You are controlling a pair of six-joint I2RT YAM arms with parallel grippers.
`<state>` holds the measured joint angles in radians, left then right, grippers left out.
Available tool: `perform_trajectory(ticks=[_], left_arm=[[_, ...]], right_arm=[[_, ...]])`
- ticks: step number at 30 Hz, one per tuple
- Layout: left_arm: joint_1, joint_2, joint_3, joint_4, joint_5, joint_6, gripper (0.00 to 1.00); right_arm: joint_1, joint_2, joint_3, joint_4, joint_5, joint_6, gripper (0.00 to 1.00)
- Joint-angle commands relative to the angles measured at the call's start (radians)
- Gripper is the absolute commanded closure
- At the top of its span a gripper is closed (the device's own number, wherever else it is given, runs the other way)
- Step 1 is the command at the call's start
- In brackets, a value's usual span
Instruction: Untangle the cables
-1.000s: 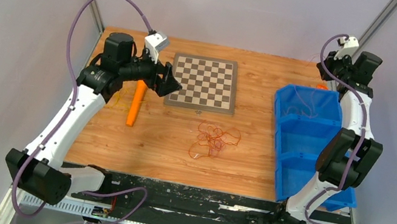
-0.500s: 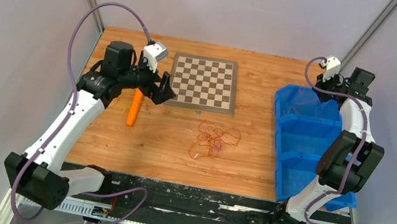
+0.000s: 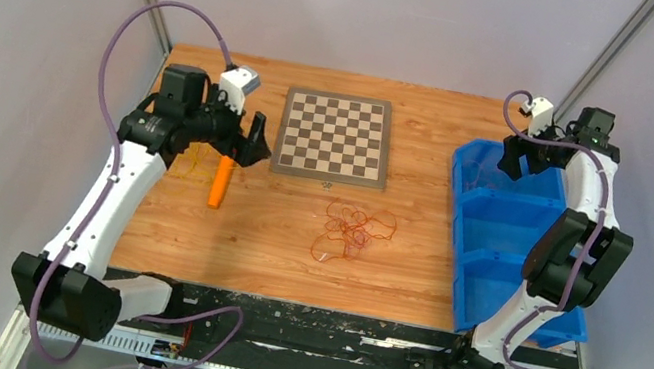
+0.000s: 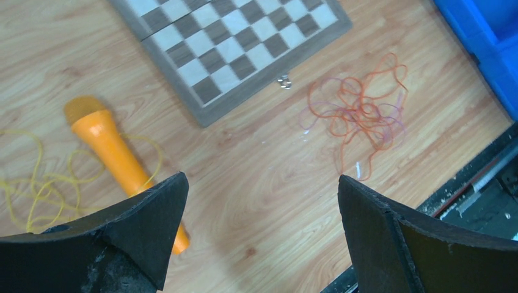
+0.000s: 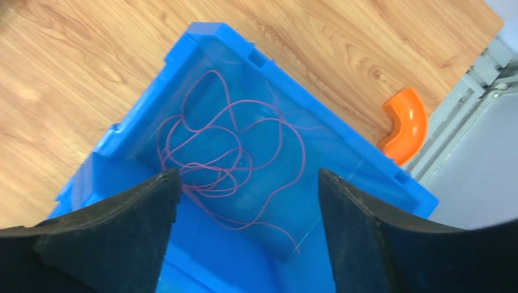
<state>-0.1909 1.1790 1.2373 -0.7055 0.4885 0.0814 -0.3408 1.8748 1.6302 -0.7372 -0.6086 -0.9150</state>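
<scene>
A tangle of reddish-orange cables [image 3: 355, 229] lies in small loops on the wood in front of the chessboard, and shows in the left wrist view as the same tangle [image 4: 358, 113]. Yellow cables [image 4: 38, 184] loop beside the orange cylinder [image 4: 109, 145]. A thin purple cable [image 5: 227, 160] lies loose on the floor of the blue bin's far compartment [image 5: 244, 54]. My left gripper [image 3: 258, 143] hangs open above the wood near the cylinder, nothing between its fingers [image 4: 153, 213]. My right gripper [image 3: 513, 162] hovers open over that far compartment, empty.
A chessboard [image 3: 335, 135] lies at the back centre. The blue bin row [image 3: 463, 231] runs along the right edge. An orange pipe elbow [image 5: 405, 124] lies behind the bin by the table's metal rail. The orange cylinder [image 3: 221, 180] lies left of centre.
The right gripper has come forward and down over the far bin compartment and has opened. The left arm has drawn back to the left, its gripper still open.
</scene>
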Motion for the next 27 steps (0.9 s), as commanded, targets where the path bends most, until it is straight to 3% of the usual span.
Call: perform_trajectory(ticks=[1, 6, 12, 18, 23, 27], left_arm=[[0.132, 0.03, 0.079, -0.097, 0.034, -0.005, 0.0], [0.402, 0.131, 0.12, -0.222, 0.069, 0.091, 0.0], [0.598, 0.336, 0.124, -0.244, -0.087, 0.274, 0.0], [0.665, 0.546, 0.137, -0.327, -0.145, 0.487, 0.0], [0.678, 0.562, 0.063, -0.208, -0.142, 0.595, 0.0], [0.676, 0.644, 0.101, -0.15, -0.135, 0.611, 0.0]], right_arm=[[0.002, -0.09, 0.067, -0.114, -0.072, 0.029, 0.15], [0.08, -0.173, 0.087, -0.138, -0.118, 0.196, 0.01], [0.277, -0.263, 0.017, -0.133, -0.097, 0.337, 0.0], [0.376, -0.318, -0.051, -0.133, -0.074, 0.376, 0.0], [0.379, -0.342, -0.089, -0.132, -0.058, 0.396, 0.0], [0.387, -0.337, -0.087, -0.135, -0.056, 0.396, 0.0]])
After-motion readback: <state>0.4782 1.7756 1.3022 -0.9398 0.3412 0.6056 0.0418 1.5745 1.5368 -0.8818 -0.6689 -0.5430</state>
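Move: The yellow cable lies about 20 cm to the left hand's left, 6 cm ahead and some 26 cm below. The orange torch is 12 cm left and 3 cm ahead, the chessboard 16 cm right and 19 cm ahead. From the right hand, the red cable tangle is roughly 37 cm left, 28 cm back and 15 cm below. The pink cable in the bin is about 2 cm ahead, 2 cm left and 14 cm below. Swing the open left gripper about 25 cm left towards the yellow cable, level at first, then sinking nearly 20 cm as its fingers tip down some 35 degrees; stop above the table. Meanwhile lift the right gripper out over the blue bin, finish opening its fingers, and carry it left about 19 cm and back 9 cm towards the red tangle, easing down slightly at the end. ##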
